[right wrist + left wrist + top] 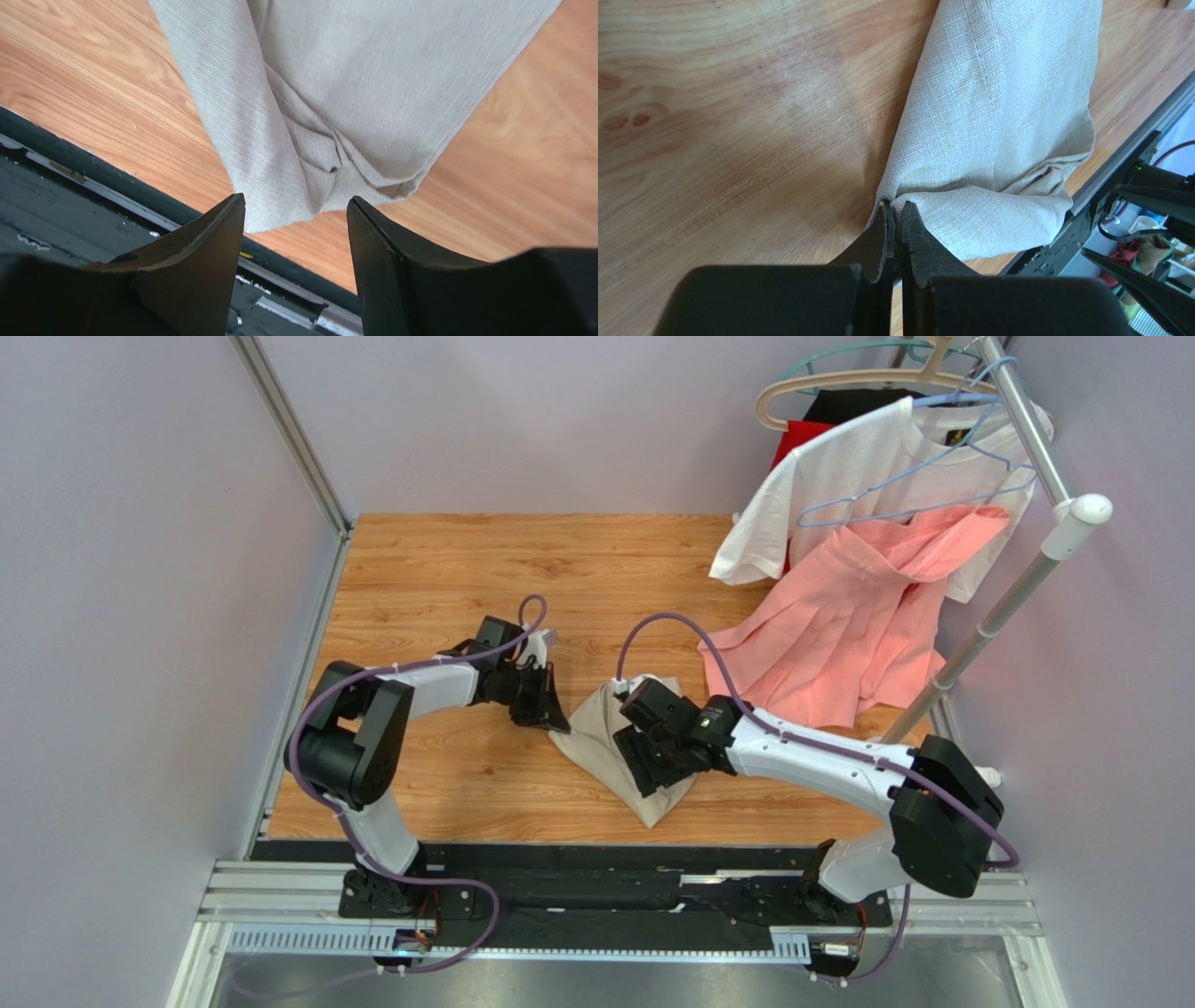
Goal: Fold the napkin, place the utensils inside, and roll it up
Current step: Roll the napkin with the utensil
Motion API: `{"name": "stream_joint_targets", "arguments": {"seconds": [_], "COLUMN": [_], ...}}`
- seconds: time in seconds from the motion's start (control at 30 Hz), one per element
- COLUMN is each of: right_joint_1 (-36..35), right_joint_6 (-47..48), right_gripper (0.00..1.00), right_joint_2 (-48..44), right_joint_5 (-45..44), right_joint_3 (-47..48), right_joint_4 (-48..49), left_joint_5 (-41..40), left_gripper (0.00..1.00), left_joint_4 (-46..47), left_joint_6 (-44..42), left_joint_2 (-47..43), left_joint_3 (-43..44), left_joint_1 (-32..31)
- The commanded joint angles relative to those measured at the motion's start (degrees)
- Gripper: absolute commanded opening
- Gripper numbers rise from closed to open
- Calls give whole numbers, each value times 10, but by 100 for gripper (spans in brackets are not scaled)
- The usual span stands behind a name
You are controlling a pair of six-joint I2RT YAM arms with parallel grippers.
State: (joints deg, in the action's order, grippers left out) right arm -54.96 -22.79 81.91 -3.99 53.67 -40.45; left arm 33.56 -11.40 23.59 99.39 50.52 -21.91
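The beige napkin [610, 742] lies loosely folded into a broad, uneven four-cornered shape on the wooden table [421, 588], between the two arms. My left gripper [542, 703] sits at its left corner; in the left wrist view the jaws [895, 207] are shut, pinching the napkin [997, 119] at its edge. My right gripper [654, 752] hovers over the napkin's near half. In the right wrist view it [295, 203] stands open, with the napkin's folded end [337, 105] just beyond the fingertips and nothing between them. The utensils are out of view.
A salmon-pink garment [856, 623] and a white T-shirt [842, 476] hang from a rack [1003, 602] at the back right, the pink hem reaching the table. The black rail [603, 875] runs along the near edge, close to the napkin's end. Walls close the left and back.
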Motion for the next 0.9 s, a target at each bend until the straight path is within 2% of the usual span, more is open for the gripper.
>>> {"name": "stream_joint_targets", "arguments": {"seconds": [0.0,0.3,0.43,0.87], "right_joint_1": [-53,-138,-158,-159], "right_joint_6": [70,153,172,157], "right_gripper": [59,59,59,52], "right_joint_2": [-4,94,125,197], "right_joint_5": [-116,-212,-224,-242], "right_joint_3": [41,50,39,32], "right_joint_4": [45,177,228,229], "left_joint_5": [-11,-9,-8,-8], "left_gripper": [0,0,0,0], "left_joint_4": [-29,-49,-50,-57], "left_joint_6": [-21,-27,-27,-28], "left_joint_2": [-9,11,13,12], "left_joint_3": [26,40,41,46], "left_joint_1": [4,4,4,4]}}
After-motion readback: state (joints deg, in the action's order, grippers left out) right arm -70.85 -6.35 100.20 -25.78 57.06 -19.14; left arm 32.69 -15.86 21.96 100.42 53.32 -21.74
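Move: At the napkin's rolled left edge, the middle stretch is what the right hand goes for: about 8 cm to its left, 3 cm ahead and 5 cm below. The roll's near end lies almost straight under the hand, some 2 cm left; the flat, unrolled cloth lies about 9 cm ahead. The corner pinched by the left hand is roughly 12 cm ahead and 13 cm left. From the left hand, that middle stretch lies about 8 cm back and 6 cm right. Arcing left over the roll, the right hand travels about 8 cm, rising slightly first and then sinking to end some 4 cm lower and a little farther forward. It turns some 20 degrees counter-clockwise and its fingertips tilt forward, the half-open fingers coming down astride the rolled edge, one on each side. The left hand stays put, still pinching its corner. ##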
